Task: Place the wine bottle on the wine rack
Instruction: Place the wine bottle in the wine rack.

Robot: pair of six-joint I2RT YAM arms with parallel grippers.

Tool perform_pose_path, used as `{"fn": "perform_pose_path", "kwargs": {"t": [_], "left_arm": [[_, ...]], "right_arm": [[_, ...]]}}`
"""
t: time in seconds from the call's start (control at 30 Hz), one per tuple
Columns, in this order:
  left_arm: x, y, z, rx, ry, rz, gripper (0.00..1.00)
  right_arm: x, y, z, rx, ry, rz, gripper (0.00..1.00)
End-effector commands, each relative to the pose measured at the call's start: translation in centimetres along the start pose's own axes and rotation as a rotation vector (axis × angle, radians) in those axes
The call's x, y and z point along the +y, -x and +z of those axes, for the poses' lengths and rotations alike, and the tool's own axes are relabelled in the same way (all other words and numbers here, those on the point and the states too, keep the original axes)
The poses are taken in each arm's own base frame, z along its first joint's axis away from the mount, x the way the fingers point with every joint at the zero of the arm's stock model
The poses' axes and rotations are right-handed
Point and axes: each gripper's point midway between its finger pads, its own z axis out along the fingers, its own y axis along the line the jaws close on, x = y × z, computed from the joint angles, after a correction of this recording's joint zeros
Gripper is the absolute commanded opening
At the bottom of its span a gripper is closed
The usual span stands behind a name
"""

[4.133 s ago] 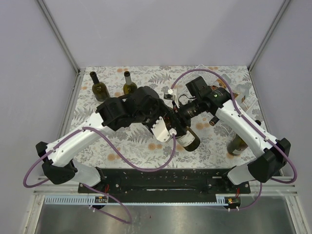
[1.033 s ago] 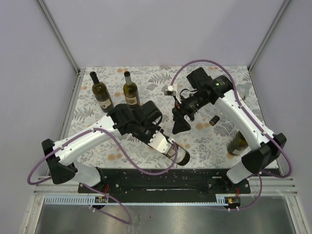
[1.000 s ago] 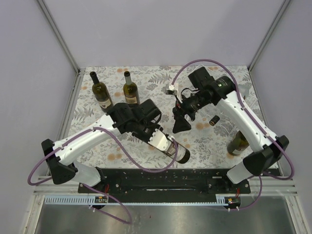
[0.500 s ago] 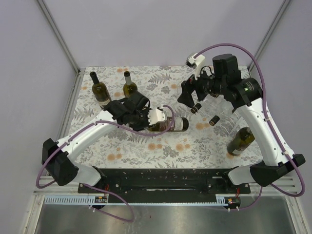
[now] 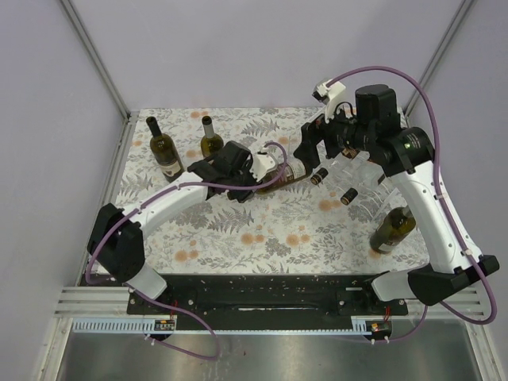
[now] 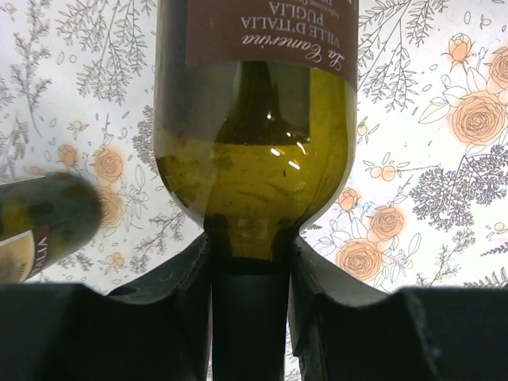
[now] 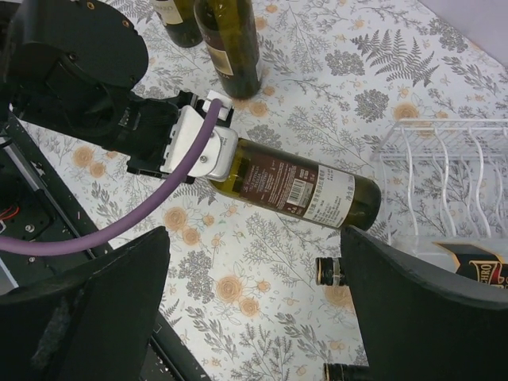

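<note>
The wine bottle (image 5: pixel 292 169) is green with a dark label and lies level, its base pointing right toward the wine rack (image 5: pixel 367 181). My left gripper (image 5: pixel 262 167) is shut on its neck. In the left wrist view the black fingers (image 6: pixel 317 278) clamp the neck below the bottle's shoulder (image 6: pixel 254 159). In the right wrist view the bottle (image 7: pixel 294 186) ends just left of the clear ribbed rack (image 7: pixel 444 163). My right gripper (image 5: pixel 312 149) hangs open above the bottle's base, and its wide-set fingers (image 7: pixel 87 317) hold nothing.
Two bottles (image 5: pixel 164 149) (image 5: pixel 211 140) stand at the back left. Bottle necks (image 5: pixel 320 176) (image 5: pixel 348 195) stick out of the rack's front. Another bottle (image 5: pixel 394 230) stands near the right edge. Purple cables loop over both arms.
My left arm has lowered the bottle, turning it level beside the rack. My right arm has lifted back over the rack's left end.
</note>
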Motion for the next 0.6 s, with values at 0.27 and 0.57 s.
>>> {"fn": "perform_pose_path", "kwargs": {"t": [0.27,0.57], "left_arm": [[1.2,5.9,0.0,-0.27,0.047,-0.09,0.0],[0.9,5.4,-1.5,-0.292,0.052,-0.072,0.0]], "right_arm": [[-5.2,0.4,-3.2,-0.064,-0.254,0.001,0.97],[-14.2,-1.4,-5.8,-0.047,-0.501,0.117,0.96]]}}
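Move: The left hand holds the wine bottle by its neck, base pointing ahead and right; the middle of the rack's empty slot is about 18 cm ahead, 23 cm right and some 5 cm lower. The nearest clear bottle already in the rack is about 12 cm ahead and 27 cm right, similarly low; a standing wine bottle is about 10 cm ahead and 13 cm left. From the right hand the slot is roughly 18 cm ahead, 9 cm right and 28 cm below. The empty right hand, fingers still wide open, swings off to its right and somewhat forward, about 10 cm sideways at nearly constant height and gathering speed, turning some 20 degrees clockwise as it leaves the space above the held bottle for the side where the filled rack slots are. The left hand keeps its pinch on the bottle's neck and eases down about 2 cm almost in place, turning only slightly counter-clockwise, with the bottle's base still pointing at the rack. ##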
